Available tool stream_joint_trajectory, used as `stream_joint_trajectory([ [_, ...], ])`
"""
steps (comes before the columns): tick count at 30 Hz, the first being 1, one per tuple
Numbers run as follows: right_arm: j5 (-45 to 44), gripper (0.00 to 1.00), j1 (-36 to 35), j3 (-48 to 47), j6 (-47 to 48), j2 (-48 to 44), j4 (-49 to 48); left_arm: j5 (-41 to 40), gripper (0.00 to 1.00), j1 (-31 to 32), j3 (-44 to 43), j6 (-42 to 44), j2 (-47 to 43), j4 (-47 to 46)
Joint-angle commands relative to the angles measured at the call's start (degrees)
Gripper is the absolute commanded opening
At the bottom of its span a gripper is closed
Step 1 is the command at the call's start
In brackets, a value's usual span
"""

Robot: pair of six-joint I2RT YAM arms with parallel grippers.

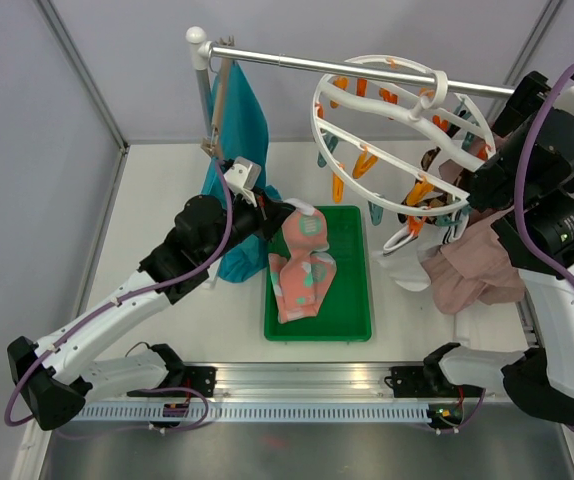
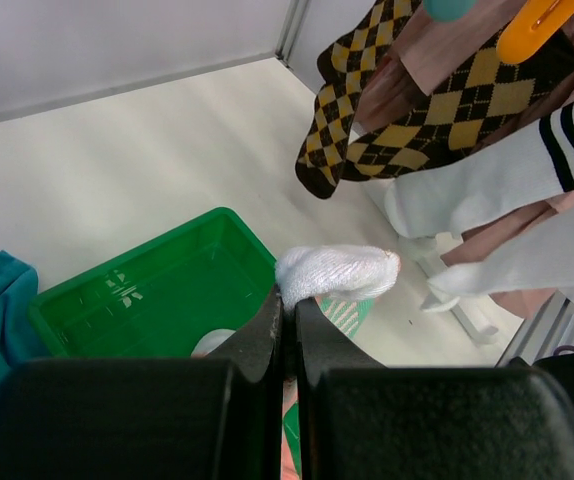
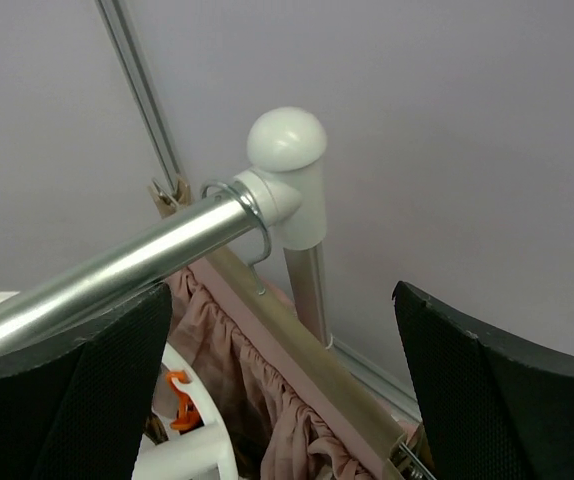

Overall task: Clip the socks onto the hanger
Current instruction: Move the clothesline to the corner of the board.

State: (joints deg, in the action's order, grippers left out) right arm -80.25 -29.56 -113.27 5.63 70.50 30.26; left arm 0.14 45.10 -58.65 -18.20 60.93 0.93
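Note:
My left gripper [image 1: 285,213] is shut on the white tip of a pink sock [image 1: 305,228] with mint patches, held high above the green tray [image 1: 352,325]. The rest of that sock hangs down, and another pink one [image 1: 300,285] lies in the tray. In the left wrist view the white sock tip [image 2: 337,272] bulges out past the closed fingertips [image 2: 267,320]. The round white hanger [image 1: 319,112] hangs tilted from the rail. Argyle socks [image 2: 447,110] and white striped socks [image 2: 497,180] hang from its orange clips. My right gripper [image 3: 279,290] is open, up at the rail's right end, holding nothing.
A metal rail [image 1: 297,62] spans the back on white posts. A teal garment [image 1: 239,130] hangs at its left end. A dusty-pink skirt [image 1: 477,270] hangs on a wooden hanger [image 3: 297,345] at the right, close under my right gripper.

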Motion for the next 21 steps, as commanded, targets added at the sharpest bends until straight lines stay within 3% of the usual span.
stream_joint_trajectory([
  [1, 2.4, 0.98, 0.4, 3.0, -8.7, -2.1, 8.6, 0.1, 0.02, 0.1, 0.0, -0.6, -0.5, -1.5],
  [5, 4.1, 0.98, 0.5, 13.0, -12.8, -6.6, 10.9, 0.1, 0.02, 0.1, 0.0, -0.6, -0.3, -1.5],
  [8, 7.1, 0.98, 2.1, 20.3, -12.3, -9.1, 7.5, 0.3, 0.02, 0.1, 0.2, -0.6, -0.1, -1.7],
  [15, 22.8, 0.98, 15.5, 26.3, -12.9, -10.0, 3.6, 0.1, 0.02, 0.1, 0.6, -0.3, -0.4, -1.6],
  [21, 25.8, 0.98, 19.8, 26.9, -13.1, -8.5, 1.6, 0.1, 0.02, 0.1, 0.6, -0.2, -0.5, -1.5],
])
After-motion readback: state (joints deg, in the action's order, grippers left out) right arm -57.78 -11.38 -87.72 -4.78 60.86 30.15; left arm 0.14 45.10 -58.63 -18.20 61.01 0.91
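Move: The corner joint at the clothesline's right end is about 4 cm ahead of the right hand, 5 cm to its right and some 2 cm below. The pink skirt's hanger bar hangs under it, roughly 4 cm ahead of the hand, 3 cm to its right and 9 cm down. The white ring hanger is about 23 cm to the hand's left, straight abreast, some 12 cm lower. From the left hand that corner joint is about 5 cm ahead, 48 cm right and 20 cm higher. With its wide-open fingers coming to straddle the upright just under the clothesline's right corner, the right hand sinks about 10 cm past the rod end, then eases some 3 cm forward and 3 cm right towards the upright. The wrist tips a little, under 10 degrees; finger contact can't be made out. The left hand stays put, keeping its pinch on a white sock. ##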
